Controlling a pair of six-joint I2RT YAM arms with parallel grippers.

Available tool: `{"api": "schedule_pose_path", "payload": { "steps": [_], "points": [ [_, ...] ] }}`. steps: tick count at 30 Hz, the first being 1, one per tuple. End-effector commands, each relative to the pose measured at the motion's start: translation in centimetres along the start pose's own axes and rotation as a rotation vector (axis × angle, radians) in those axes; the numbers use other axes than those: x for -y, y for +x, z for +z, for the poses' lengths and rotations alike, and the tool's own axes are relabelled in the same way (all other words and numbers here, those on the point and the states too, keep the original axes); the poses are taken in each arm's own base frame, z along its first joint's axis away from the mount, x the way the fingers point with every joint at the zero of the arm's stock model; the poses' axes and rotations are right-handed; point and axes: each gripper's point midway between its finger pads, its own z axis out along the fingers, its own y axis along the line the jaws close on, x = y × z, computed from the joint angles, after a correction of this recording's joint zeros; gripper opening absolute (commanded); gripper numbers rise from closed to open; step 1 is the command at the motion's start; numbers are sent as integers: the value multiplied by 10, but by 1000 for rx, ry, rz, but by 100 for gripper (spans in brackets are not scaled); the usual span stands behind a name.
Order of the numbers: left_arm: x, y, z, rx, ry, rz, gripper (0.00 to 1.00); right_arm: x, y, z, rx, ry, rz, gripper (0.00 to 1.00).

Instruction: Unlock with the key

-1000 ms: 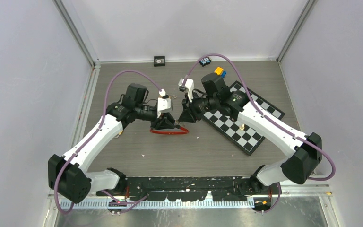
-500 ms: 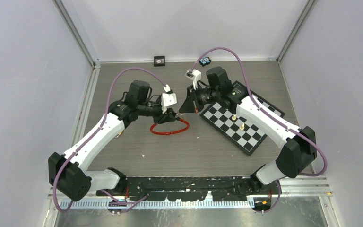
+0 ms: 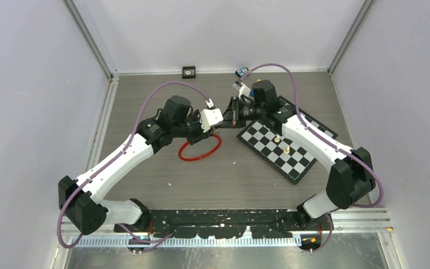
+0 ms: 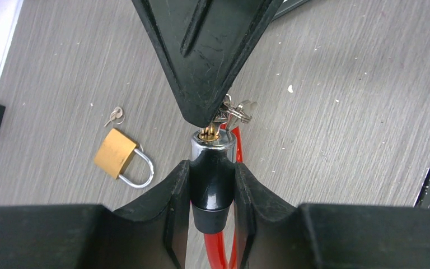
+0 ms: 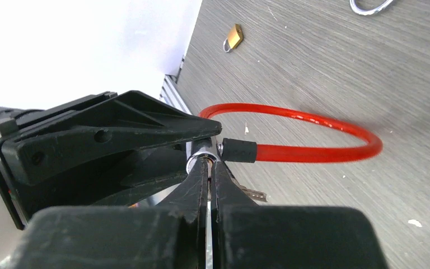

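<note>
The lock is a red cable loop (image 3: 200, 148) with a black and chrome cylinder (image 4: 213, 174). My left gripper (image 4: 213, 168) is shut on that cylinder and holds it keyhole-outward. My right gripper (image 5: 209, 165) meets it head-on, its tips pressed together at the chrome end (image 5: 197, 156) and shut on the key in the keyhole. Only a brass sliver of the key (image 4: 208, 133) shows. Spare keys (image 4: 239, 111) dangle beside it on a ring. In the top view both grippers meet at mid-table, left (image 3: 219, 120) and right (image 3: 230, 116).
A brass padlock (image 4: 115, 154) with small keys (image 4: 114, 116) lies on the table beyond the cylinder. A chessboard (image 3: 283, 148) with two pieces sits to the right. A small black box (image 3: 188, 72) and a blue object (image 3: 242, 72) rest by the back wall.
Both arms swung toward the back, carrying the cylinder with them. The right gripper closed on the key. The red loop turned with the cylinder.
</note>
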Motion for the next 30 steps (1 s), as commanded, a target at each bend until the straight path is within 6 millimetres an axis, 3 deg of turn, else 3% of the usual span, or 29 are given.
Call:
{"api": "schedule_pose_path", "payload": {
  "steps": [1,3,7,14,25,30],
  "points": [
    [-33,-36,-21,43,-182,20,0,0,-4,-4,41,-17,208,2],
    [-33,-34,-19,28,-196,33,0,2,-6,-4,49,-28,262,4],
    [-30,-28,-16,5,-203,47,0,4,-11,-7,64,-42,300,22],
    [-19,-19,-12,10,-175,33,0,-12,-19,-26,67,-68,99,58],
    [1,-21,-9,44,-108,75,0,-19,-6,-63,46,-32,-480,59],
    [8,-15,-7,43,-87,98,0,-20,-12,-59,66,-41,-550,56]
  ]
}}
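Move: The key is already in the lock and pinched between the right fingertips, at the right hand point. From there the lock sits about 3 cm left and 3 cm lower. The red cable loop hangs some 6 cm left, 2 cm back and 10 cm down; the big padlock lies about 11 cm ahead, 8 cm left and 22 cm down. For the left hand, which grips the lock, the key is about 3 cm right and 3 cm up. Keep the lock clamped in the left gripper, nearly in place. With the key still pinched, roll the right wrist roughly another 10 degrees clockwise, looking along its fingers, then open the fingers to a little over half and let go of the key. Draw away to the right about 5 cm, then also up some 3 cm, rolling the wrist back by more than 30 degrees. ##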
